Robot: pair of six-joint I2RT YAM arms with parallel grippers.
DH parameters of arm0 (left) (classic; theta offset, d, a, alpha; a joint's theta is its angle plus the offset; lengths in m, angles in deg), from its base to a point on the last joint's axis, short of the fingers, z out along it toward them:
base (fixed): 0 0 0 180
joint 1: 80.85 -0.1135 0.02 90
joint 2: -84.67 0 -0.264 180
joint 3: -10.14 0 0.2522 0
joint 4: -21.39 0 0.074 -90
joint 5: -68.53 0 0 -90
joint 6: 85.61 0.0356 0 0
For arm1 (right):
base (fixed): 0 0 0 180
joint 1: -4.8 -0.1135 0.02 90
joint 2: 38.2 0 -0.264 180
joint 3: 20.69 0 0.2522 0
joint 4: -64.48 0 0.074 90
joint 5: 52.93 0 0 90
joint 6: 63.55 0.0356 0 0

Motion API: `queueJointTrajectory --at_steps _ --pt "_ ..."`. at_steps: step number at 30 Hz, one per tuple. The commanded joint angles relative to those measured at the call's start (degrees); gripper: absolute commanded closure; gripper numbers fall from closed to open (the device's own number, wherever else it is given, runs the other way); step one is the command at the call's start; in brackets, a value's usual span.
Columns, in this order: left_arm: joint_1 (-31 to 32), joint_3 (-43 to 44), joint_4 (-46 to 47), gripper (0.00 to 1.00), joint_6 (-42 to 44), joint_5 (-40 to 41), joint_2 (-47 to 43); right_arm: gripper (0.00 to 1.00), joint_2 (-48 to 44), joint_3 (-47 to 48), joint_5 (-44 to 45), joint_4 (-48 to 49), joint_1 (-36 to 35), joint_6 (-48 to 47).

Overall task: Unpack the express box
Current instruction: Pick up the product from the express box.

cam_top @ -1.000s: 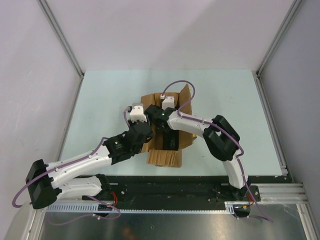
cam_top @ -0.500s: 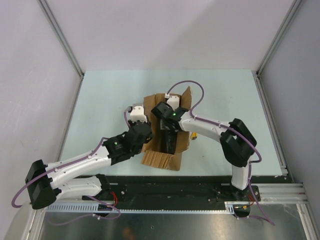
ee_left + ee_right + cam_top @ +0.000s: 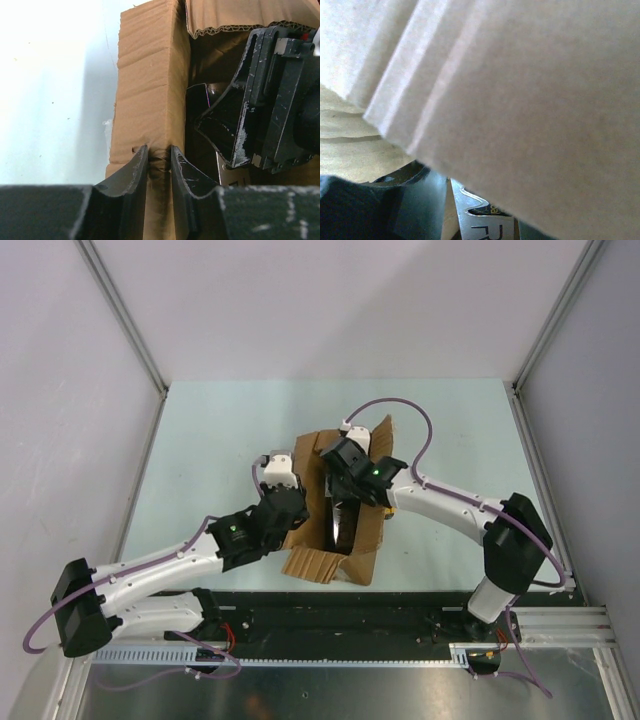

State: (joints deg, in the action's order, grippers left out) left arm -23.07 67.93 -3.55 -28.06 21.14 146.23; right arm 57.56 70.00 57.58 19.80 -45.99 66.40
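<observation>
The express box (image 3: 345, 550), a brown cardboard carton with its flaps up, stands open in the middle of the table. My left gripper (image 3: 291, 508) is shut on the box's left wall (image 3: 150, 95), one fingertip (image 3: 139, 160) outside and the other inside. My right gripper (image 3: 347, 502) reaches down into the box from the far side. Between its fingers (image 3: 410, 200) sits a slim dark-and-white package (image 3: 487, 222), and the jaws are shut on it. A pale cardboard flap (image 3: 520, 90) covers most of the right wrist view.
The pale green tabletop (image 3: 200, 440) lies around the box, with metal rails on the left and right sides. Both arm bases sit on the black strip at the near edge (image 3: 350, 610). The purple cable (image 3: 405, 415) of the right arm loops above the box.
My right arm has swung out to the right, its gripper staying in the box. The box has shifted and turned a little to the right. My left gripper has tightened on the wall.
</observation>
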Motion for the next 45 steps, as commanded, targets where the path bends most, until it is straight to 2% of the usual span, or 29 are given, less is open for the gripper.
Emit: queueJointTrajectory --at_steps 1,5,13,18,24,27,28,31,37,45 --pt "-0.65 -0.61 -4.11 0.73 1.68 3.09 0.58 1.00 -6.64 0.24 0.23 3.58 0.51 -1.18" --pt "-0.65 -0.18 -4.11 0.69 2.04 3.09 0.58 1.00 -7.70 0.24 0.76 4.46 0.25 -2.94" --pt "-0.65 2.37 -4.20 0.72 3.09 2.04 1.28 1.00 -8.84 0.15 5.15 7.71 -4.41 -11.28" --pt "-0.74 4.04 -4.29 0.75 4.93 1.69 2.16 1.00 -12.62 -2.04 2.35 12.72 -4.94 -15.68" --pt "-2.49 5.89 -4.82 0.74 4.67 -1.65 3.57 1.00 -17.88 -4.41 1.29 16.15 -4.06 -15.43" --pt "-3.63 5.89 -5.08 0.62 4.06 -2.71 3.48 1.00 -19.82 -5.55 -1.96 18.08 -1.61 -13.76" --pt "-4.16 5.89 -5.08 0.54 3.97 -2.79 3.04 1.00 -20.09 -5.65 -2.92 18.26 -0.90 -13.32" --pt "-5.39 5.63 -4.91 0.46 4.41 -4.11 2.25 1.00 -20.88 -6.44 -6.00 18.87 2.35 -11.13" --pt "-7.32 5.28 -4.99 0.40 5.02 -5.43 0.32 1.00 -21.32 -6.88 -9.35 20.63 6.93 -8.13" --pt "-9.44 7.12 -5.08 0.34 7.31 -7.98 -3.64 1.00 -21.06 -6.88 -15.05 30.30 10.09 -7.78"
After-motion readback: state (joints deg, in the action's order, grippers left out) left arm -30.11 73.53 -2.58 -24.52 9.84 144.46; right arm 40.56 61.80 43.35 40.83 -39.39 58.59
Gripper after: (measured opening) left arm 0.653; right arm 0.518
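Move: The right gripper already pinches the toothpaste box; its middle sits about 2 cm back from and 3 cm below that hand. From the same hand, the carton's left wall is roughly 6 cm left and 2 cm back, its right wall some 7 cm right and 3 cm back, and the near flap about 15 cm back. For the left gripper, the left wall is right between its fingertips, and the toothpaste box is about 7 cm right, 1 cm ahead and 5 cm lower. Keep the right fingers shut on the toothpaste box and draw it up between the carton walls by about 12 cm, tilting the fingers up towards forward and rolling the hand's left side up, some 30 degrees of turn in all. Hold the left wall with the left gripper at first, easing up and slightly right, then open those fingers wide around it while rising to about 5 cm, going a little forward too. ##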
